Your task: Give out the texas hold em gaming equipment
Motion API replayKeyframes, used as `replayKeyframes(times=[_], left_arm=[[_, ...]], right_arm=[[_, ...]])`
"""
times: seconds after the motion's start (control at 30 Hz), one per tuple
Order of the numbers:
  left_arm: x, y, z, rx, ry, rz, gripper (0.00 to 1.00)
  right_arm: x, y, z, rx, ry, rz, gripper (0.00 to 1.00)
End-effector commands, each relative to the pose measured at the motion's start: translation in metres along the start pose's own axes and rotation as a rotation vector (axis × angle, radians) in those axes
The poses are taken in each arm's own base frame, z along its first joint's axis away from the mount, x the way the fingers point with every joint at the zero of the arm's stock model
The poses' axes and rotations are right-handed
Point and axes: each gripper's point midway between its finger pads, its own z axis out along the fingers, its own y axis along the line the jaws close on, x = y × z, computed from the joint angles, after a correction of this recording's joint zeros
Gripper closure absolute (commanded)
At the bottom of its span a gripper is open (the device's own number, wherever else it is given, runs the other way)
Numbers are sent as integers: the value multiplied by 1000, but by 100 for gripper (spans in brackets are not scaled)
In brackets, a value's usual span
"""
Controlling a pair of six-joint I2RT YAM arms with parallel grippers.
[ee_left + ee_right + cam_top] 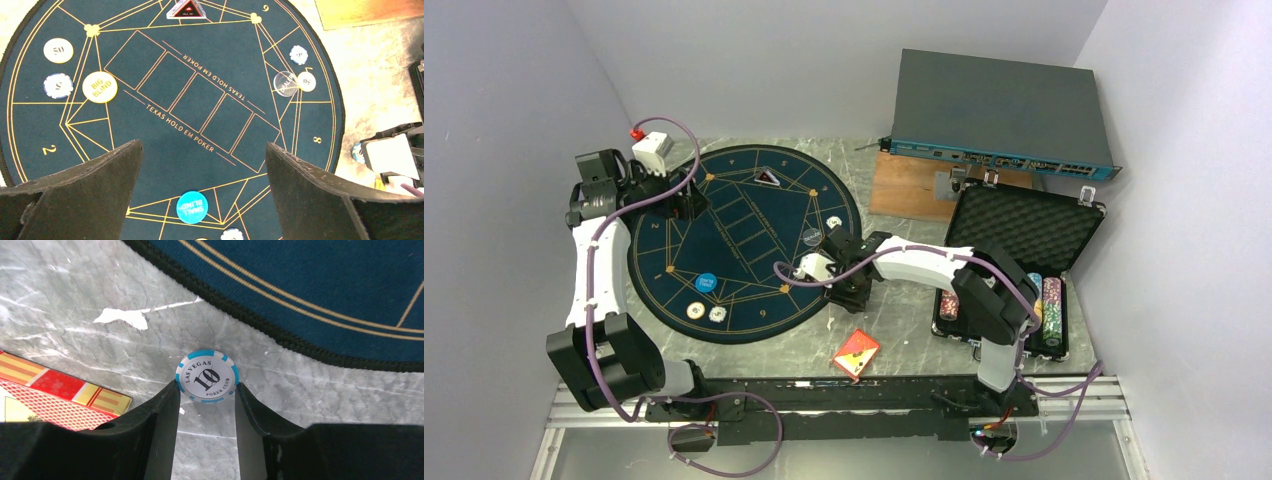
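A white poker chip (207,376) with a light-blue rim, marked 10, is held above the marble just off the navy mat's edge (280,335). My right gripper (206,388) is shut on it, one fingertip against each side. In the top view the right gripper (842,290) covers that chip. A red-backed card pack (50,400) lies to its left. My left gripper (204,150) hangs open over the mat (200,125) with nothing between its fingers. On the mat lie the yellow Big Blind disc (100,87), the blue Small Blind disc (192,207) and several whitish chips (58,50).
The open black foam-lined case (1024,230) stands at the right with rows of chips (1051,305) in it. A grey box (999,110) and a wooden board (909,185) sit behind. The card pack (857,353) lies near the front edge. A clear dealer disc (285,83) rests on the mat.
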Motion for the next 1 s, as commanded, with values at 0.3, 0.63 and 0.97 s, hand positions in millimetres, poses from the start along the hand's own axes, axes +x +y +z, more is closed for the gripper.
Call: replayKeyframes(times=[0.3, 0.63, 0.97], left_arm=[[-16, 3, -6, 28, -51, -16, 3], [-13, 9, -6, 33, -48, -46, 3], [-12, 16, -7, 53, -58, -108, 4]], right_arm=[[-94, -34, -29, 52, -203, -57, 92], [-128, -65, -14, 96, -218, -68, 92], [-193, -92, 2, 107, -336, -61, 92]])
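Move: The right hand already has the blue-edged 10 chip pinched just above the bare table. Towards the middle of the mat is some 17 cm ahead and 24 cm left of it; the DEALER disc lies about 18 cm ahead and 10 cm left, the 50 chip 17 cm ahead and 6 cm left, and the red card box 10 cm straight back. From the left hand, the mat's middle is about 3 cm ahead, 12 cm right and 23 cm down. Keeping the 10 chip pinched between its fingertips, the right hand goes left and forward together over the mat's rim towards its middle, some 16 cm across the table, climbing about 5 cm at first and then sinking a couple. On the way the wrist tilts some 10 to 15 degrees so that the fingertips swing out left and forward, and it is still travelling on the near-left side of the DEALER disc. ##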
